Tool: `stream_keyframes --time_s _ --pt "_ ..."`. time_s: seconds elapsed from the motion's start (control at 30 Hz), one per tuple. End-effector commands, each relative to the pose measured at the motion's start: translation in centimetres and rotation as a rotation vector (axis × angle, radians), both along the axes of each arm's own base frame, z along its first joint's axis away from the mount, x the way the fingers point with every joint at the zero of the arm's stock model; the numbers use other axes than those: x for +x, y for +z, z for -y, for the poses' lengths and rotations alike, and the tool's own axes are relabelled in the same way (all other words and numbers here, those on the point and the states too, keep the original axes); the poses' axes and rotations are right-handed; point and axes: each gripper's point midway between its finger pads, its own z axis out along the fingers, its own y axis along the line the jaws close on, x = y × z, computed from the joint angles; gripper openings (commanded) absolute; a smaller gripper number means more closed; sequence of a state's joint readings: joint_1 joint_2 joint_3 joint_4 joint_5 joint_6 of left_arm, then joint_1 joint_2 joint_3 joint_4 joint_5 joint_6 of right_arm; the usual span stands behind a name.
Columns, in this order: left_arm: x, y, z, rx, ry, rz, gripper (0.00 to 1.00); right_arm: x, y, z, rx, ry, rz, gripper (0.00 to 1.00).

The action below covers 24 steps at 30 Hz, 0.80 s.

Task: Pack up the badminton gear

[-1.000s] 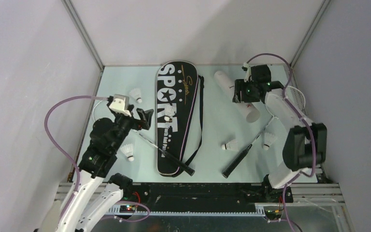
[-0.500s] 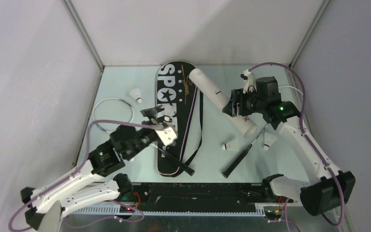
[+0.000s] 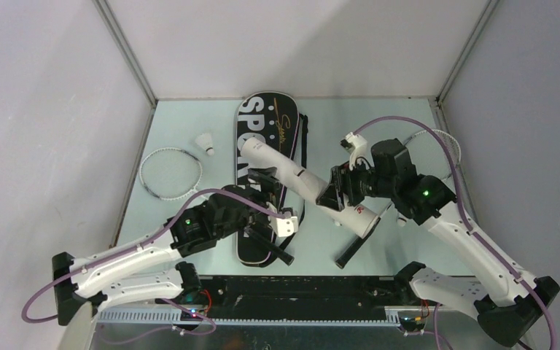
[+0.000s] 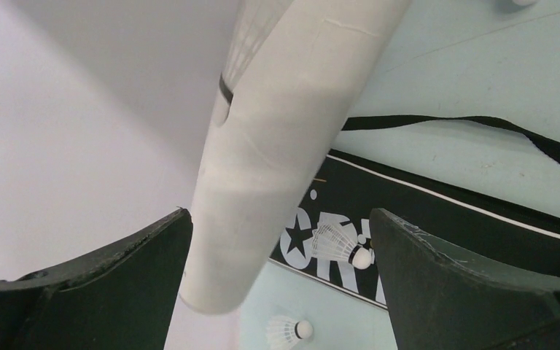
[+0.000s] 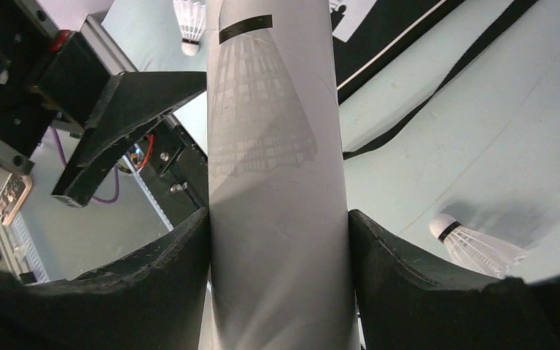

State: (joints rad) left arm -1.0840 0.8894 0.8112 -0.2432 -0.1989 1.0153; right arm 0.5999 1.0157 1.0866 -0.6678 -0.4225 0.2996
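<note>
My right gripper is shut on the long white tube and holds it tilted over the black "SPORT" bag. My left gripper is open, with the tube's far end between its fingers, close to the left one. One racket's head lies at the left, its handle on the bag. The other racket lies at the right. Shuttlecocks lie at the far left, on the bag and by the right arm.
Grey walls close in the pale green table on three sides. The bag's black strap trails on the table right of the bag. The arms' bases and a black rail run along the near edge.
The right arm has carried the tube left and toward the centre, over the bag. The left arm has swung right to the tube's end, and its jaws have opened wider.
</note>
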Motion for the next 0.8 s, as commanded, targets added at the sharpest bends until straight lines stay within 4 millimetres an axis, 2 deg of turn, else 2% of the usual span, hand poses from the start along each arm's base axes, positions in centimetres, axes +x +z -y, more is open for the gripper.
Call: stream_keyframes --time_s 0.0,0.3,0.47,0.57,0.77 --pt "-0.4 3.0 2.0 -0.044 -0.078 0.067 1.00 -1.0 1.8 -1.1 0.061 0.036 0.031 0.36" --pt "-0.5 1.4 4.4 0.053 -0.129 0.064 1.00 -2.6 2.2 -2.4 0.086 0.117 0.026 0.35" --pt "-0.4 0.6 5.0 0.075 -0.139 0.060 0.97 -3.5 2.5 -2.9 0.102 0.162 0.027 0.35" --pt "-0.5 0.4 5.3 0.076 -0.150 0.047 0.88 -3.9 2.6 -2.9 0.105 0.177 0.028 0.35" --pt "-1.1 0.2 5.4 0.058 -0.159 -0.010 0.62 -4.1 3.1 -2.9 0.129 0.182 0.046 0.38"
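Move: The shuttlecock tube is already clamped in the right hand. Its middle lies about 10 cm to the left hand's right, 3 ahead and 3 below; from the right hand it is roughly 9 cm left, 4 ahead and 2 higher. Some 22 cm below the left hand is the bag, its middle 15 ahead and 4 left. A loose shuttlecock lies on the table 5 cm ahead of the right hand, 4 right and 22 below. The left fingers close on the tube's sides left of the right hand's grip, after the open left hand slides about 4 cm right and some 2.5 cm down around it, turning slightly clockwise. The right hand keeps its hold, drawing the tube about 4 cm back and 2 cm left towards the left hand while turning it some 10 degrees counter-clockwise, then slowing. ##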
